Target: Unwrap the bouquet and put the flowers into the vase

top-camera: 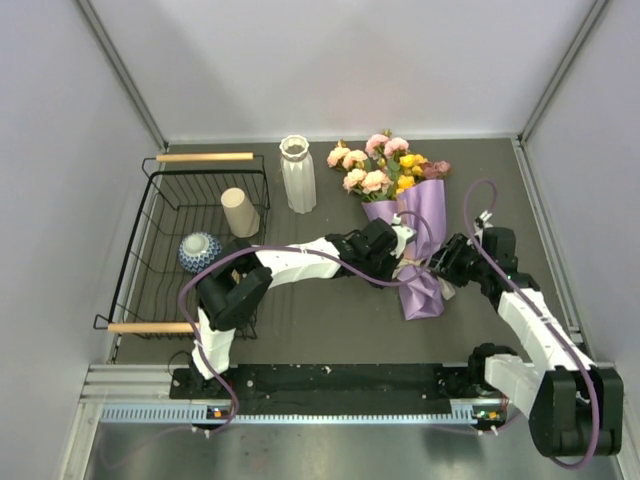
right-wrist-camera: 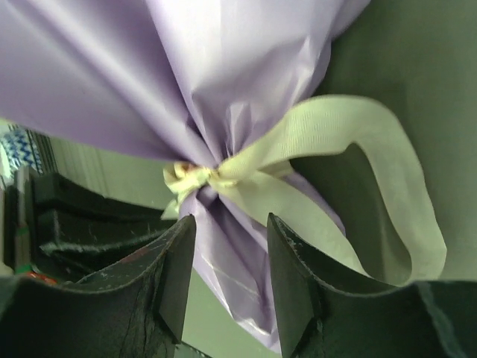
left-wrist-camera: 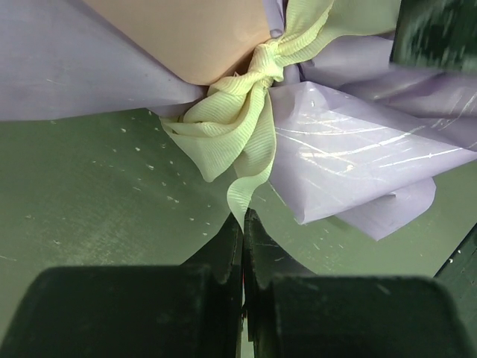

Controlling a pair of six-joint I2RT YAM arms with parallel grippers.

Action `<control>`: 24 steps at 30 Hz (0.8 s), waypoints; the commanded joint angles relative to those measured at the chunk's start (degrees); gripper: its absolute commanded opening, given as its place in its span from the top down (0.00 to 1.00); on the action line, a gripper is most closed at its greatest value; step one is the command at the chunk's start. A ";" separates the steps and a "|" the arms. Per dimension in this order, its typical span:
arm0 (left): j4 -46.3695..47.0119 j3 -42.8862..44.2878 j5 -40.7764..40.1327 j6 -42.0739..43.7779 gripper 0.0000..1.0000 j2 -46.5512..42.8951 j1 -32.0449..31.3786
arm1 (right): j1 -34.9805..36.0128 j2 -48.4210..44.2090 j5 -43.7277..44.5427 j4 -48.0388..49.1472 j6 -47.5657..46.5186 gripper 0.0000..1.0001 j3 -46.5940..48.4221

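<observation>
The bouquet (top-camera: 422, 225) lies on the dark table, its flowers (top-camera: 375, 165) pointing to the back beside the white ribbed vase (top-camera: 297, 175). A cream ribbon (left-wrist-camera: 238, 119) ties the lilac wrap (right-wrist-camera: 223, 74) at its narrow waist. My left gripper (left-wrist-camera: 243, 215) is shut on the ribbon's loose tail, just left of the knot (right-wrist-camera: 195, 177). From the right, my right gripper (right-wrist-camera: 229, 224) has its fingers on both sides of the wrap's tail below the knot, still part open. In the top view the two grippers (top-camera: 400, 243) (top-camera: 442, 268) flank the waist.
A black wire basket (top-camera: 160, 240) with wooden handles stands at the left, holding a beige cup (top-camera: 240, 212) and a blue-patterned bowl (top-camera: 200, 250). Grey walls close the table in at the back and at both sides.
</observation>
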 commanded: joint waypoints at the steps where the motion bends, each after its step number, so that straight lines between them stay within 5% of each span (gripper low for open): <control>1: 1.65 0.00 0.02 -0.60 1.00 -2.34 0.22 | 2.43 -4.45 3.50 1.69 1.04 0.56 -3.98; 7: -0.11 -1.22 -2.00 -2.35 1.00 -1.81 1.01 | 2.43 -2.01 -0.26 2.65 -1.41 0.55 -4.52; 11: 0.77 -2.72 -1.66 -2.62 1.00 -3.39 1.10 | 2.95 0.37 -5.44 3.80 -4.49 0.47 -2.85; 16: 0.78 -0.62 1.33 -2.27 1.00 -5.41 1.10 | 4.19 1.69 -0.99 1.08 -8.97 0.25 -0.74; 24: -1.25 5.79 7.66 -2.88 1.00 -8.93 1.10 | 5.24 2.22 3.24 0.02 -8.19 0.28 -1.09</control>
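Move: The right hand, half open, has the bouquet's ribbon knot about 5 cm to its left, 2 cm ahead and 6 cm below. The loose ribbon loop hangs some 5 cm back and 2 cm right of this hand; the paper tail's end is about 10 cm back and 3 cm left of it, both some 7 cm below. The left hand already pinches a ribbon end; from it the knot is roughly 5 cm to the right, 1 cm ahead and 1 cm lower. Down, back and slightly left, about 3 cm in all, the right hand settles closer to the knot, its fingers opening wider over the gathered paper and turning a little counter-clockwise. The left hand keeps its pinch on the ribbon end, first easing about 1.5 cm left and 1 cm down, then swinging back right and rising to some 3.5 cm above its starting height, drawing the ribbon away from the knot. ##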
